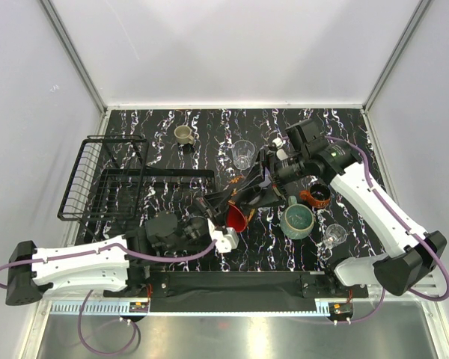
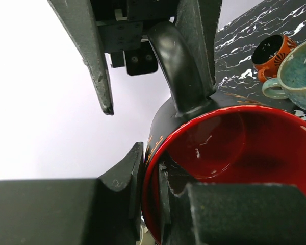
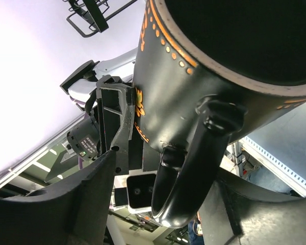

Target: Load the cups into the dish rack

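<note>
A black mug with a red inside (image 1: 238, 218) hangs above the middle of the table. My left gripper (image 2: 152, 168) is shut on its rim (image 2: 158, 148), one finger inside and one outside. My right gripper (image 3: 164, 171) stands open around the mug's black handle (image 3: 194, 173), with a gap on the left side; its fingers (image 2: 89, 56) flank the handle (image 2: 181, 66) in the left wrist view. The dish rack (image 1: 105, 179), black wire, sits at the far left. More cups stand on the table: an olive-beige mug (image 1: 183, 135), a clear glass (image 1: 243, 153), a teal mug (image 1: 297, 221) and an orange mug (image 1: 316, 197).
Another clear glass (image 1: 334, 235) stands near the right arm's base. The teal mug (image 2: 298, 76) and the orange mug (image 2: 270, 51) lie just right of the held mug. White walls enclose the black marbled table (image 1: 209, 123).
</note>
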Controlling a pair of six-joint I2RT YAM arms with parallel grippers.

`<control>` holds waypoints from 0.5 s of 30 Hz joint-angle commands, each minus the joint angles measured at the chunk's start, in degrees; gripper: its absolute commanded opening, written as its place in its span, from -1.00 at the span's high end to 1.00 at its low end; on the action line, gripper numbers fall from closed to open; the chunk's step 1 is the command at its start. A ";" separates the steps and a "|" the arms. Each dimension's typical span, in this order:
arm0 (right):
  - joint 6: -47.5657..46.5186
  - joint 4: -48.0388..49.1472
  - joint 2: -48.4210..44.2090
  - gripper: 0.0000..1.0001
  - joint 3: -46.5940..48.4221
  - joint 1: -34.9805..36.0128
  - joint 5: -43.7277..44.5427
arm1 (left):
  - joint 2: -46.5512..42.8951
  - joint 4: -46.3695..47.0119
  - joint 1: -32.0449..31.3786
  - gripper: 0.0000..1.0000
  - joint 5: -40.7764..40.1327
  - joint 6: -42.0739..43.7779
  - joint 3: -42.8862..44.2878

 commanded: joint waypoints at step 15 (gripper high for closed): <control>-1.02 2.12 0.64 0.57 -1.51 2.90 -4.12 | -0.54 18.88 -0.37 1.00 3.05 7.80 4.07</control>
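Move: The red mug, black outside, hangs in the air by its rim from the left fingers, its middle about 3 cm right of the left hand and 4 cm below. Its handle is already between the right hand's half-open jaws, putting the mug's middle some 6 cm below that hand and 1 cm left. From the right hand, on the table about 25 cm down, the purple cup is 20 cm ahead and 6 cm right, and the teal mug 5 cm ahead and 16 cm right. The right fingers close steadily on the red mug's upturned handle and pinch it from both sides, while that hand sinks only about 1 cm and eases back slightly. The left fingers keep the rim pinched; the left hand lifts about 1 cm, drifts a touch forward and left, and tips up some 5 degrees. ##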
